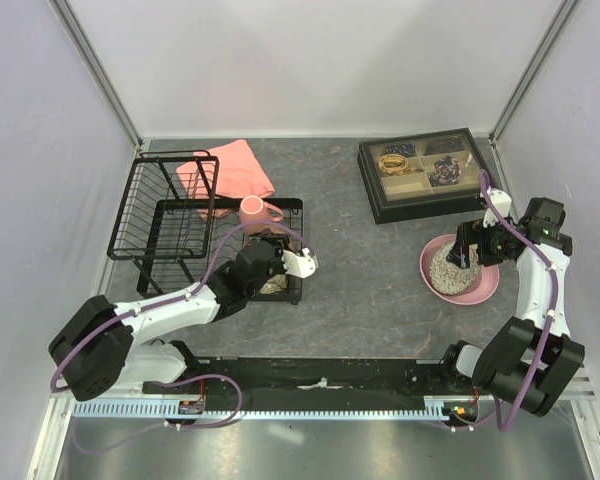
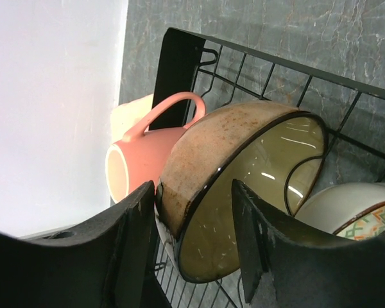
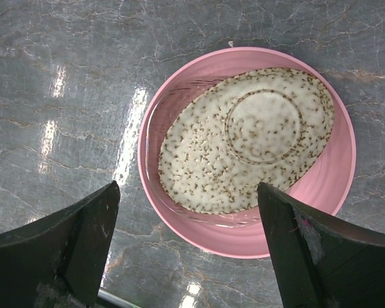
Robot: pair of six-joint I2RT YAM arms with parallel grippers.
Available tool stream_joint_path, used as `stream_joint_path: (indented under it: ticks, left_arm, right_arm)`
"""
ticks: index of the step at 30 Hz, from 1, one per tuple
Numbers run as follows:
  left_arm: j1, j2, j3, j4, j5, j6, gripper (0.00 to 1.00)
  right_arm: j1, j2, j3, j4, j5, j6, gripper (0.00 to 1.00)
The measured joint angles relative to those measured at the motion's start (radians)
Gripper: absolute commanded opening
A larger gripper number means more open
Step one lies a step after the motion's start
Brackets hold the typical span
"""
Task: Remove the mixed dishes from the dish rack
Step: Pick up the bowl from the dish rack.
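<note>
The black wire dish rack (image 1: 160, 215) stands at the left, and its dark end panel (image 2: 179, 64) shows in the left wrist view. A brown bowl (image 2: 205, 147) with a glossy olive inside stands on edge in the rack. My left gripper (image 2: 194, 192) straddles its rim: one finger lies against the outer wall, the other sits inside with a gap. A pink mug (image 2: 147, 157) lies behind it. A cream bowl (image 2: 353, 208) with an orange-green pattern sits beside it. My right gripper (image 3: 187, 192) hangs open over the pink plate (image 3: 327, 186), which carries the grey speckled bowl (image 3: 244, 141).
A pink folded cloth (image 1: 230, 165) lies behind the rack. A black compartmented tray of trinkets (image 1: 425, 170) sits at the back right, just beyond the plate (image 1: 477, 292). The rack's tall basket section (image 1: 140, 190) rises left of my left gripper (image 1: 280, 262).
</note>
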Motion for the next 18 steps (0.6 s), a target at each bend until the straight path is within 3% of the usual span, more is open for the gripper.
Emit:
stream_joint_path:
  ticks: [10, 18]
  left_arm:
    - [0.000, 0.033, -0.044, 0.142, -0.023, 0.038, 0.46]
    - [0.001, 0.043, -0.070, 0.219, -0.047, 0.076, 0.26]
  right_arm:
    - [0.000, 0.006, -0.010, 0.006, 0.000, 0.000, 0.95]
    - [0.000, 0.006, -0.013, 0.006, 0.002, 0.000, 0.95]
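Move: The bowl, standing on its side in the dish rack, has its middle about 3 cm ahead of the left hand, 3 cm to its right and 5 cm below; its near rim already lies between the open fingers. The pink mug sits roughly 10 cm straight ahead and 6 cm below, the small patterned bowl some 4 cm back, 3 cm right and 6 cm below. From the right hand, the bowl is around 41 cm left, 3 cm ahead and 5 cm lower. Close the left gripper from a bit over half open to about a third open on the bowl's near rim, one finger on the outer, mug-side wall and the other inside the bowl. Meanwhile ease the hand some 1 cm forward and tilt the fingertips up by about 5 to 10 degrees, so that the fingers come up to the wall to pinch it. ##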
